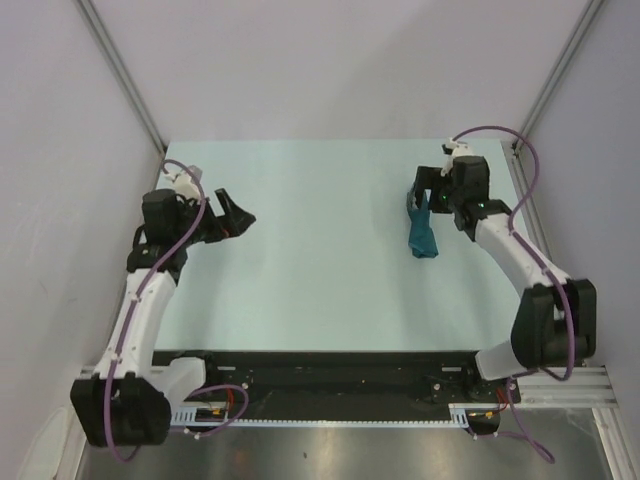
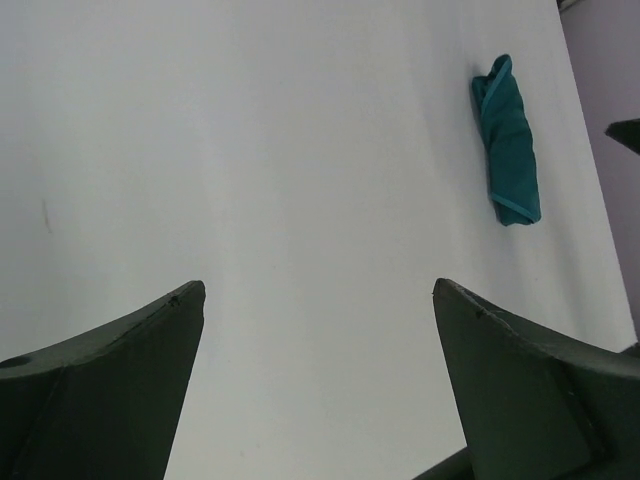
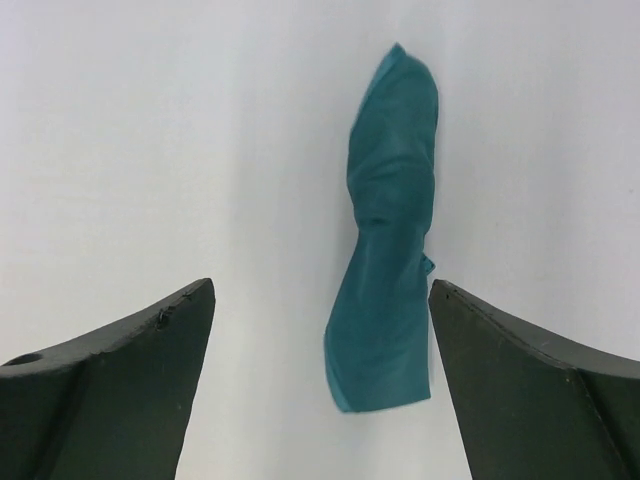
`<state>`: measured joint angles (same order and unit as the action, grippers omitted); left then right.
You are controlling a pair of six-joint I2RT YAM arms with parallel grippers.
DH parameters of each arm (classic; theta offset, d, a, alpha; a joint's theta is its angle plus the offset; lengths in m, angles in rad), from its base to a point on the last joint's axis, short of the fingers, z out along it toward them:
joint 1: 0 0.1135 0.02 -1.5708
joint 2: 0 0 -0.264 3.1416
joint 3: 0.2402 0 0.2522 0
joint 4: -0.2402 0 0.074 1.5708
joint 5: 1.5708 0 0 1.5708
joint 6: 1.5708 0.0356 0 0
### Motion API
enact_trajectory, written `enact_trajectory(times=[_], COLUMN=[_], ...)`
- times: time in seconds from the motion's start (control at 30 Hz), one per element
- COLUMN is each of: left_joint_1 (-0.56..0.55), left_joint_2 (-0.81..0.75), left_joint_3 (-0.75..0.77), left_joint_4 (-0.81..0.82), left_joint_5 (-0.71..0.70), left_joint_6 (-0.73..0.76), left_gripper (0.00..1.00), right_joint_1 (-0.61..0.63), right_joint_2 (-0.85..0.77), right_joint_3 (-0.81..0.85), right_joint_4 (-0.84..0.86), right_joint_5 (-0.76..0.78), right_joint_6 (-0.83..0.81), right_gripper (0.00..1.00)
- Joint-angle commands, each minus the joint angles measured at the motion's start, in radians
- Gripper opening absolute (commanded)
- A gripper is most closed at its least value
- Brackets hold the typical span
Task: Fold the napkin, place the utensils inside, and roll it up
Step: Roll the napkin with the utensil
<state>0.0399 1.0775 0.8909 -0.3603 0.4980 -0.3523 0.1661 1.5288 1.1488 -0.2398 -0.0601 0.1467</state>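
Note:
The dark teal napkin (image 1: 421, 235) lies on the table as a narrow, twisted roll at the right side. It also shows in the left wrist view as the napkin (image 2: 508, 140) far off, and in the right wrist view as the napkin (image 3: 388, 240) close under the camera. My right gripper (image 1: 426, 188) (image 3: 322, 285) hangs open well above the roll's far end, touching nothing. My left gripper (image 1: 235, 212) (image 2: 318, 285) is open over bare table at the left, nothing between its fingers. The utensils are out of view.
The pale green table (image 1: 320, 280) is closed in by white walls at the back and both sides, with metal posts (image 1: 125, 85) at the back corners. A black rail (image 1: 330, 375) runs along the near edge between the arm bases.

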Motion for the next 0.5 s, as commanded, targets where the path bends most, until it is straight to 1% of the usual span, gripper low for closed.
enact_trajectory(times=[0.0,0.03,0.07,0.13,0.17,0.2,0.3,0.47], left_joint_1=[0.011,0.011,0.011,0.011,0.011,0.011,0.011,0.011], left_joint_2=[-0.168,-0.183,-0.211,-0.234,-0.244,-0.261,-0.290,-0.320], left_joint_3=[0.011,0.010,0.010,-0.004,-0.010,-0.030,-0.061,-0.087], left_joint_4=[0.060,0.057,0.052,0.049,0.052,0.058,0.073,0.115], left_joint_5=[-0.096,-0.102,-0.108,-0.111,-0.113,-0.115,-0.119,-0.111], left_joint_6=[0.084,0.093,0.102,0.125,0.133,0.137,0.150,0.144], left_gripper=[1.00,1.00,1.00,1.00,1.00,1.00,1.00,1.00], right_joint_1=[-0.002,0.000,0.000,0.001,0.001,0.003,0.001,0.003], right_joint_2=[-0.215,-0.296,-0.339,-0.409,-0.471,-0.493,-0.553,-0.591], right_joint_3=[-0.136,-0.176,-0.232,-0.293,-0.317,-0.366,-0.428,-0.466], right_joint_4=[0.057,0.089,0.100,0.131,0.138,0.145,0.158,0.154], right_joint_5=[-0.009,-0.007,0.009,0.009,0.009,0.014,0.032,0.048], right_joint_6=[0.057,0.066,0.085,0.093,0.088,0.080,0.053,0.036], right_gripper=[0.94,0.94,0.94,0.94,0.94,0.94,0.94,0.94])
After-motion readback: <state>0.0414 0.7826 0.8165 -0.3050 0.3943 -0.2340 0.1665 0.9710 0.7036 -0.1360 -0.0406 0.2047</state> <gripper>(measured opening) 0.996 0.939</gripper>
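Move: The rolled napkin lies on the table about 15 cm below the open right hand, roughly 1 cm ahead and 2 cm to its right. From the left hand, also empty, the napkin is some 42 cm to the right, about 10 cm farther out and 20 cm below. Right hand backs off the napkin about 10 cm, left rises about 5 cm overall, both tilting up, fingers open. ##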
